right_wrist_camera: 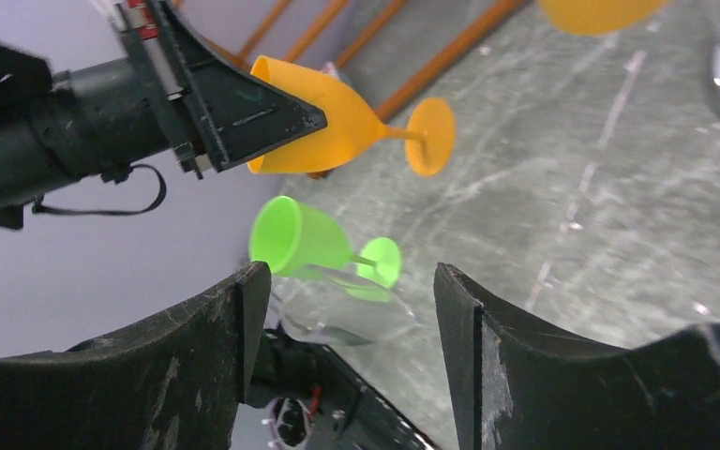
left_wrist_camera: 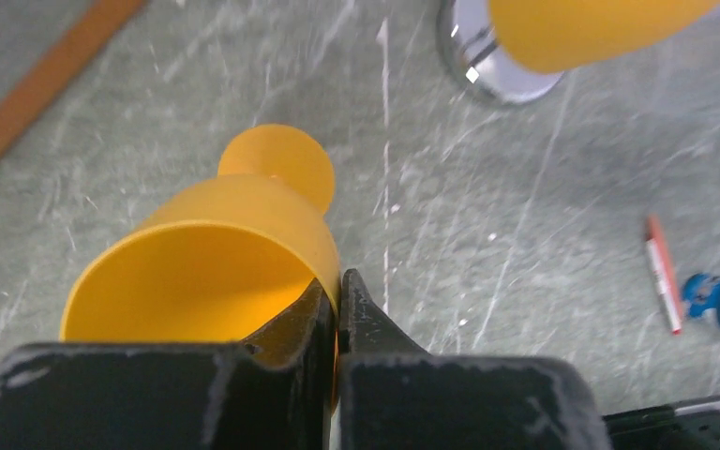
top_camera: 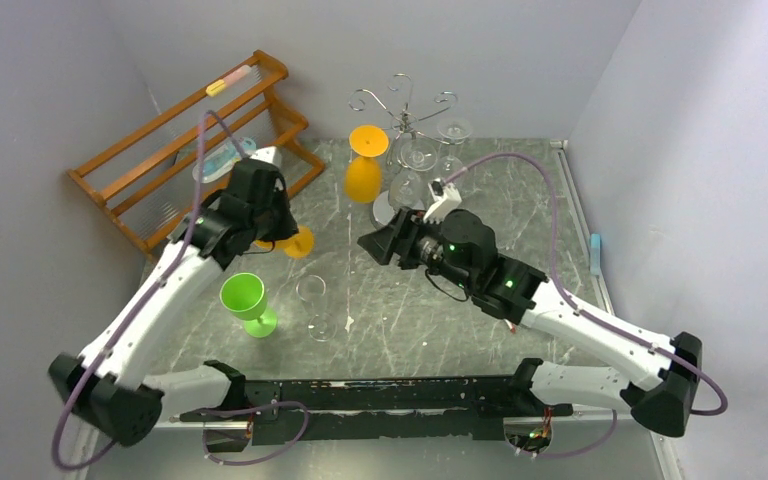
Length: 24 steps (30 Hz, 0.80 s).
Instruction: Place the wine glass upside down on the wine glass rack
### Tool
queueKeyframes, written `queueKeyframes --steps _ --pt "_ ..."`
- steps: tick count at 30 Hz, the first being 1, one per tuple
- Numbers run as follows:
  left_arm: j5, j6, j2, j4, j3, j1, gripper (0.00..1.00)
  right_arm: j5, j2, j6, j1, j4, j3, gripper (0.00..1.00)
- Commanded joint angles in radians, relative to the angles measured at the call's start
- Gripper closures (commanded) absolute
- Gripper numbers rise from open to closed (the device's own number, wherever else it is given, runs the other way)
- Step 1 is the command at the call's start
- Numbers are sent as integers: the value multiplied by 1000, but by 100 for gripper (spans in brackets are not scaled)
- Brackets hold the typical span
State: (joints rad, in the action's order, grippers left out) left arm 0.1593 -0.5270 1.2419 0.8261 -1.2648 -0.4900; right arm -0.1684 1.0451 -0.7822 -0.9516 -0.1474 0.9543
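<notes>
An orange wine glass (left_wrist_camera: 216, 253) is held tilted in the air left of centre, its foot (top_camera: 300, 241) showing beside my left gripper (left_wrist_camera: 337, 286). That gripper is shut on the glass's rim, one finger inside the bowl and one outside; the right wrist view shows the same orange wine glass (right_wrist_camera: 337, 117) held that way. The silver wine glass rack (top_camera: 405, 110) stands at the back centre on a shiny disc base (left_wrist_camera: 487, 70). Another orange glass (top_camera: 364, 165) and clear glasses (top_camera: 418, 160) hang upside down on it. My right gripper (right_wrist_camera: 352, 281) is open mid-table, empty, facing left.
A green glass (top_camera: 246, 300) and a clear glass (top_camera: 313, 300) stand upright near the front left. An orange wooden slatted rack (top_camera: 190, 140) fills the back left corner. A red pen (left_wrist_camera: 661, 272) and a blue object (left_wrist_camera: 717, 300) lie on the marbled tabletop.
</notes>
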Motion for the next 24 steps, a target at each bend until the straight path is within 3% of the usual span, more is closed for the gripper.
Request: queueKeyframes --steps 1,7,12,17,24 --pt "102 6 -148 -124 3 -7 95 93 76 -32 -15 125 83 32" --pt "136 7 -308 -234 12 -7 95 70 149 -101 -46 209 175 32" --pt "130 -13 -458 -388 51 -7 95 42 258 -119 -84 233 364 33" --pt "57 -56 -619 -671 163 -7 95 6 385 -215 -119 230 554 35" --pt "24 -119 -676 -789 171 -7 95 -83 495 -275 -174 292 685 36"
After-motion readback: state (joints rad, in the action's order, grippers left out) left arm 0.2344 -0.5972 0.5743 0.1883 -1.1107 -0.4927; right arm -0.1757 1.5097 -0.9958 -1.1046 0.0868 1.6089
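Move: The left hand still pinches the orange wine glass by its rim, the glass's middle about 6 cm below and 2 cm ahead; the rack stands some 20 cm ahead and 23 cm right, about level. The green goblet is 9 cm left, 7 cm back, the clear glass 7 cm back, 5 cm right, both 14 cm below. From the right hand, the orange glass lies roughly 8 cm ahead, 20 cm left, 13 cm below. Left hand lifts the pinched glass some 25 cm, tipping up; open right hand rises leftward towards it. ##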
